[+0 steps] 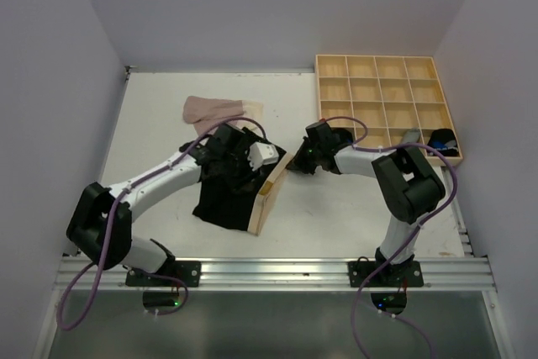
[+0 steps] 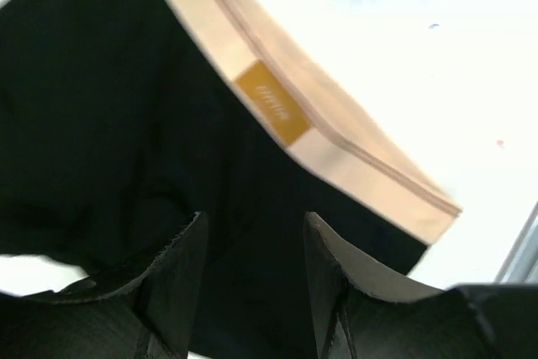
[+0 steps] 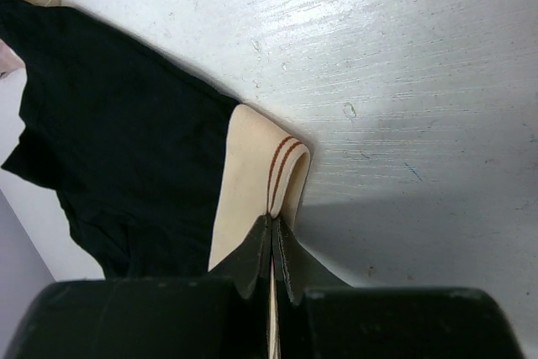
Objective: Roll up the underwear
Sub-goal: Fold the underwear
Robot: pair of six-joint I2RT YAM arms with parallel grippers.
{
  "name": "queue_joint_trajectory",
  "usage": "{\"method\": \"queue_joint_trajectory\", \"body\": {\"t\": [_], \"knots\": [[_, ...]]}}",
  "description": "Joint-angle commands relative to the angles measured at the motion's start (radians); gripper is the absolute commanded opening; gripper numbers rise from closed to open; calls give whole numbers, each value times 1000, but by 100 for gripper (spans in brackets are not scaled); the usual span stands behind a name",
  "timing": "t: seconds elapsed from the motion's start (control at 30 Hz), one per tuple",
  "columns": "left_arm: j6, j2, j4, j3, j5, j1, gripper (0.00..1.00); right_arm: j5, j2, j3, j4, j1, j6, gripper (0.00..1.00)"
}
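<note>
Black underwear (image 1: 225, 201) with a beige waistband (image 1: 271, 193) lies spread on the white table in front of the arms. My left gripper (image 1: 238, 167) hovers over its upper part. In the left wrist view its jaws (image 2: 252, 241) stand open above the black cloth (image 2: 101, 124), with nothing pinched between them, and the waistband (image 2: 336, 145) with an ochre label runs just beyond. My right gripper (image 1: 295, 165) is shut on the waistband's far corner (image 3: 267, 170), a folded beige loop with two red-brown lines, pinched between the fingertips (image 3: 273, 233). Another pale beige-pink underwear (image 1: 217, 109) lies farther back.
A light wooden tray (image 1: 382, 98) of square compartments stands at the back right; a dark bundle (image 1: 442, 142) sits in its near right compartment. White walls close in the table on the left, back and right. A metal rail (image 1: 269, 273) runs along the near edge.
</note>
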Motion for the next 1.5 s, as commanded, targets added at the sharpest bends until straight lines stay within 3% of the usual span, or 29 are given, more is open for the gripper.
{"method": "queue_joint_trajectory", "body": {"t": [0.0,0.13,0.4,0.7,1.07,1.47], "knots": [[-150,13,56,-30,-145,-161,53,26,26,-4,-35,-1,-13,0],[-224,87,54,-4,-274,-291,46,26,26,-7,-35,-1,-7,0],[-297,231,47,85,-407,-366,36,27,16,-30,5,-1,5,0],[-308,303,47,140,-417,-368,28,17,20,-42,27,-1,13,0],[-299,360,18,163,-450,-369,0,15,25,-48,36,-1,13,0],[-279,216,-10,177,-381,-371,0,12,19,-56,44,-3,14,0]]}}
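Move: The spot on the black underwear's waistband that I go for, just on the near side of its gold label, lies about 6 cm to the right of my left hand, 3 cm back and 8 cm below; the label is roughly 4 cm farther out than that spot. The dark cloth's middle is some 3 cm ahead of my left hand and 9 cm below. From my right hand, which is at the band's far end, the spot lies about 12 cm back and 8 cm left. I swing my left hand back and right, about 5 cm each, while sinking onto the waistband, then ease forward some 3 cm as I go on down, tipping the fingers about 20 degrees nearer to straight down. They shut from half open on the upper layer beside the label and draw it up about 3 cm, while my right hand keeps its shut fingers on the band's far end. ##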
